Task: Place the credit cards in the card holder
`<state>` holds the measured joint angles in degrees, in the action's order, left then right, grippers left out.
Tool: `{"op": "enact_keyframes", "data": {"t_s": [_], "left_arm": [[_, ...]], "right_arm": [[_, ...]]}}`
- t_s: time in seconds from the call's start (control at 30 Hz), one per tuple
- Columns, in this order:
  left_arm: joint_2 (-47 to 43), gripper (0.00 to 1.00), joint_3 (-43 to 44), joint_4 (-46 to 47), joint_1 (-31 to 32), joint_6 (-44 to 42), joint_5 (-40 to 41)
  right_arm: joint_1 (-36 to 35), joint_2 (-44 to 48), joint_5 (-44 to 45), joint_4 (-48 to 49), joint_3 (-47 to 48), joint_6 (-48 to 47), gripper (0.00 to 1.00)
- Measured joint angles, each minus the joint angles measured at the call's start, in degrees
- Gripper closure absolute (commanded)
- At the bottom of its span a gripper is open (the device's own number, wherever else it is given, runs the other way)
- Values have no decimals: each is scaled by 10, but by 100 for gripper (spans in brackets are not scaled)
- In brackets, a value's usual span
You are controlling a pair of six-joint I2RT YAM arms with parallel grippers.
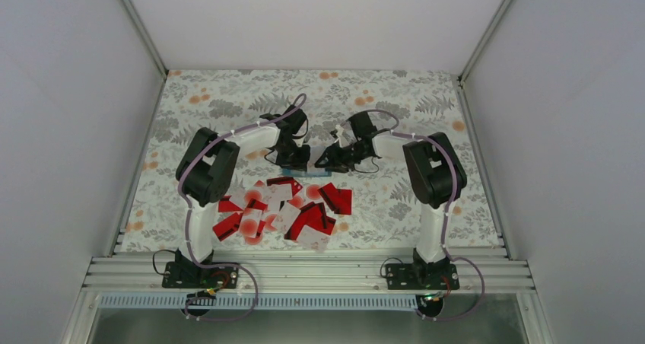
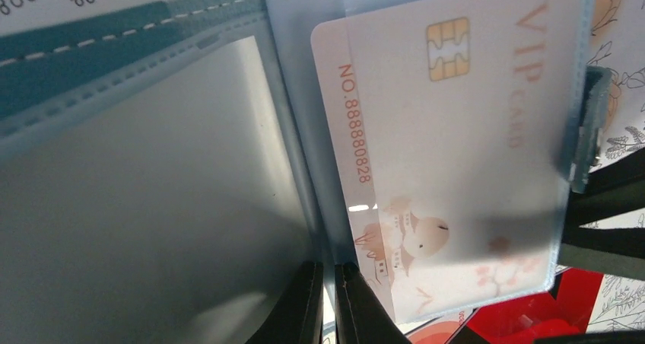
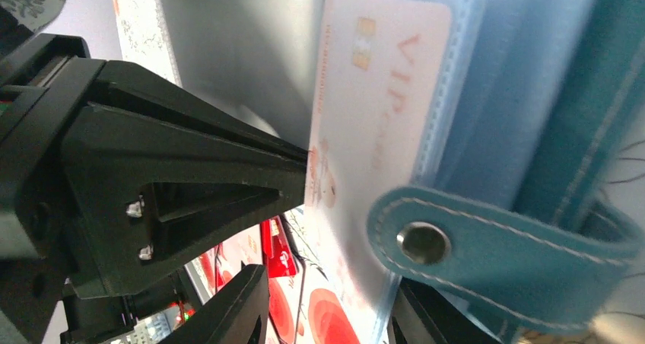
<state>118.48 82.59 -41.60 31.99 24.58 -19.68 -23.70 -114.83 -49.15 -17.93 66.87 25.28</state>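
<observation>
The teal card holder (image 2: 76, 51) is held open above the mat between both arms, its snap tab (image 3: 487, 245) hanging free. A white VIP credit card (image 2: 456, 154) sits in one of its clear sleeves, one long edge sticking out toward the fold. My left gripper (image 2: 327, 298) is shut on a clear inner page of the holder (image 1: 307, 173). My right gripper (image 3: 327, 317) is partly closed. Its fingers (image 3: 236, 306) straddle the lower edge of the sleeve with the card (image 3: 373, 108). The other credit cards (image 1: 281, 211), red and white, lie in a loose heap on the mat.
The floral mat (image 1: 228, 100) covers the table, with white walls on three sides. The heap of cards lies just in front of the two wrists, between the arm bases (image 1: 190, 272). A metal rail (image 1: 319, 272) runs along the near edge.
</observation>
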Motion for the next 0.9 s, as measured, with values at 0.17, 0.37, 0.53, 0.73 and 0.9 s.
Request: {"op": "enact_keyframes", "data": {"t_s": [0.17,0.37,0.53,0.73,0.9], "left_arm": [[0,92,0,0,0,0,-1],[-3,92,0,0,0,0,-4],[-17,92,0,0,0,1,-4],[-43,92,0,-2,0,7,3],[-75,92,0,-12,-7,16,20]], "right_arm": [[-9,0,-4,-5,13,0,61],[-22,0,-5,-13,38,0,61],[-29,0,-1,-27,58,-3,61],[-32,-1,1,-40,67,-8,61],[-33,-14,1,-46,79,-11,61]]}}
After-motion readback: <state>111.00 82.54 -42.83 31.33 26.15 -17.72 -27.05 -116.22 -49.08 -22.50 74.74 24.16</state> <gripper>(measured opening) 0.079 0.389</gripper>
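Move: The right hand has the outer edge of the VIP card page between its parted fingers. The page's middle is about 3 cm ahead and 2 cm left, nearly level, with the snap tab some 2 cm ahead, 1 cm right and 1 cm below. The left fingertips are at the spine's near end. From there the VIP page's middle is 3 cm ahead and 3 cm right, the white-card page 3 cm ahead and 4 cm left, and the nearest striped red card 5 cm back and 7 cm left. Leftward and up, about 3 cm each, the right hand carries the VIP page's outer edge over towards the spine, its fingers staying parted around the page, then slows. The left hand at first stays at the spine, then rises some 5 cm, straight at first and easing slightly forward, its nearly shut fingers coming free of the holder and tipping a little. ##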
